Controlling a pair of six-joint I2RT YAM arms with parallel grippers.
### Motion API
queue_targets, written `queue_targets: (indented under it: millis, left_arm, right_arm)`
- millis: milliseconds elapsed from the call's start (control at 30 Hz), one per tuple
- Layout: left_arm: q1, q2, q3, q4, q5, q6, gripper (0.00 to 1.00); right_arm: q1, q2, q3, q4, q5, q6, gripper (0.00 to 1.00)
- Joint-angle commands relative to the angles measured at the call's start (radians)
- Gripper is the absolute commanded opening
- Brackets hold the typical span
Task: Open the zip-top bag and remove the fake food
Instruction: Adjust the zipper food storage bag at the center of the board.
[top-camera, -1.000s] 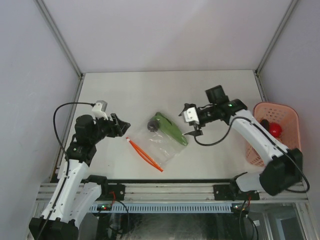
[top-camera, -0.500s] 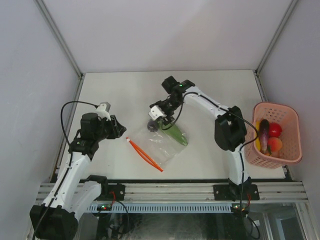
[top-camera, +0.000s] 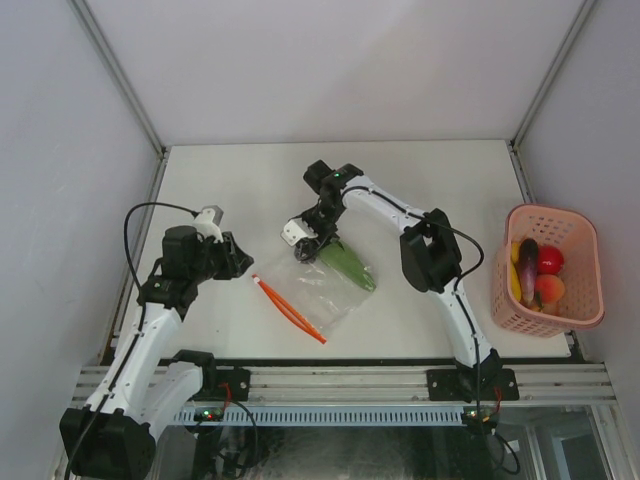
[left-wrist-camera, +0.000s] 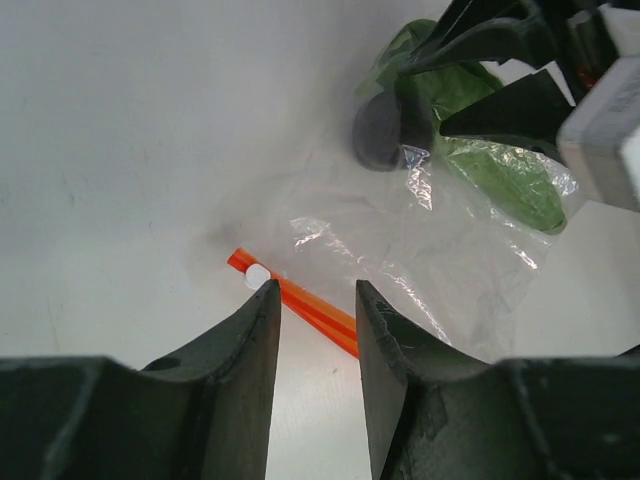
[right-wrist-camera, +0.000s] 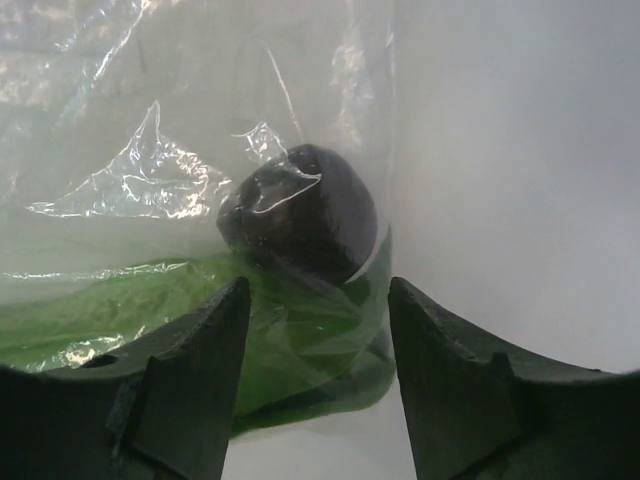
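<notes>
The clear zip-top bag (top-camera: 322, 288) lies flat mid-table, its red-orange zip strip (top-camera: 290, 310) along the near-left edge. Inside at the far end are a long green fake food (top-camera: 350, 265) and a dark round piece (top-camera: 303, 251). My right gripper (top-camera: 307, 246) stands open over that end; in the right wrist view its gripper (right-wrist-camera: 318, 292) straddles the green piece (right-wrist-camera: 290, 350) below the dark piece (right-wrist-camera: 300, 215). My left gripper (top-camera: 240, 262) is open and empty just left of the strip's end; in its wrist view the gripper (left-wrist-camera: 315, 297) frames the strip (left-wrist-camera: 305, 308).
A pink perforated basket (top-camera: 578, 230) stands at the right table edge, holding a red round piece (top-camera: 551, 259), a dark purple one (top-camera: 527, 254), and orange and yellow pieces. Grey walls enclose the table on three sides.
My right arm swung left from near the basket to the bag's far end and its jaws narrowed somewhat. My left gripper's jaws narrowed too; that arm barely moved.
</notes>
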Motion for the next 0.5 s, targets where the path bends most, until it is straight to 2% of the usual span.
queue_targets:
  millis: [0,167,467]
  left_arm:
    - [0.007,-0.002,0.05,0.025,0.052,0.016,0.4]
    - [0.008,0.009,0.051,0.029,0.076,0.011,0.4]
    - [0.009,0.018,0.043,0.069,0.204,-0.014,0.4]
  right_arm:
    - [0.017,0.014,-0.011,0.003,0.057,0.032,0.54]
    - [0.018,-0.033,-0.128,0.049,0.057,0.069,0.35]
    - [-0.008,-0.281,-0.558,0.404,0.083,0.425,0.06]
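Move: The zip-top bag lies under the open right hand: its middle is about 8 cm back, 3 cm to the right and 6 cm below, with the fingers over its far end. There the dark vegetable sits roughly 5 cm below and 2 cm back; the green vegetable's middle is about 4 cm back and 7 cm right, and the orange zipper some 15 cm back and 4 cm left. From the left hand the bag's middle is about 14 cm right, 2 cm back and 14 cm lower. The right hand drops about 6 cm onto the bag's far end while its fingers close from half open to nearly shut, pinching the film between the dark vegetable and the green one. As it gets low it sweeps back and to the right, about 4 cm each way, dragging the bag by that pinch and turning some 10 degrees clockwise, while the left hand only drifts about 1.5 cm to its right, touching nothing. ##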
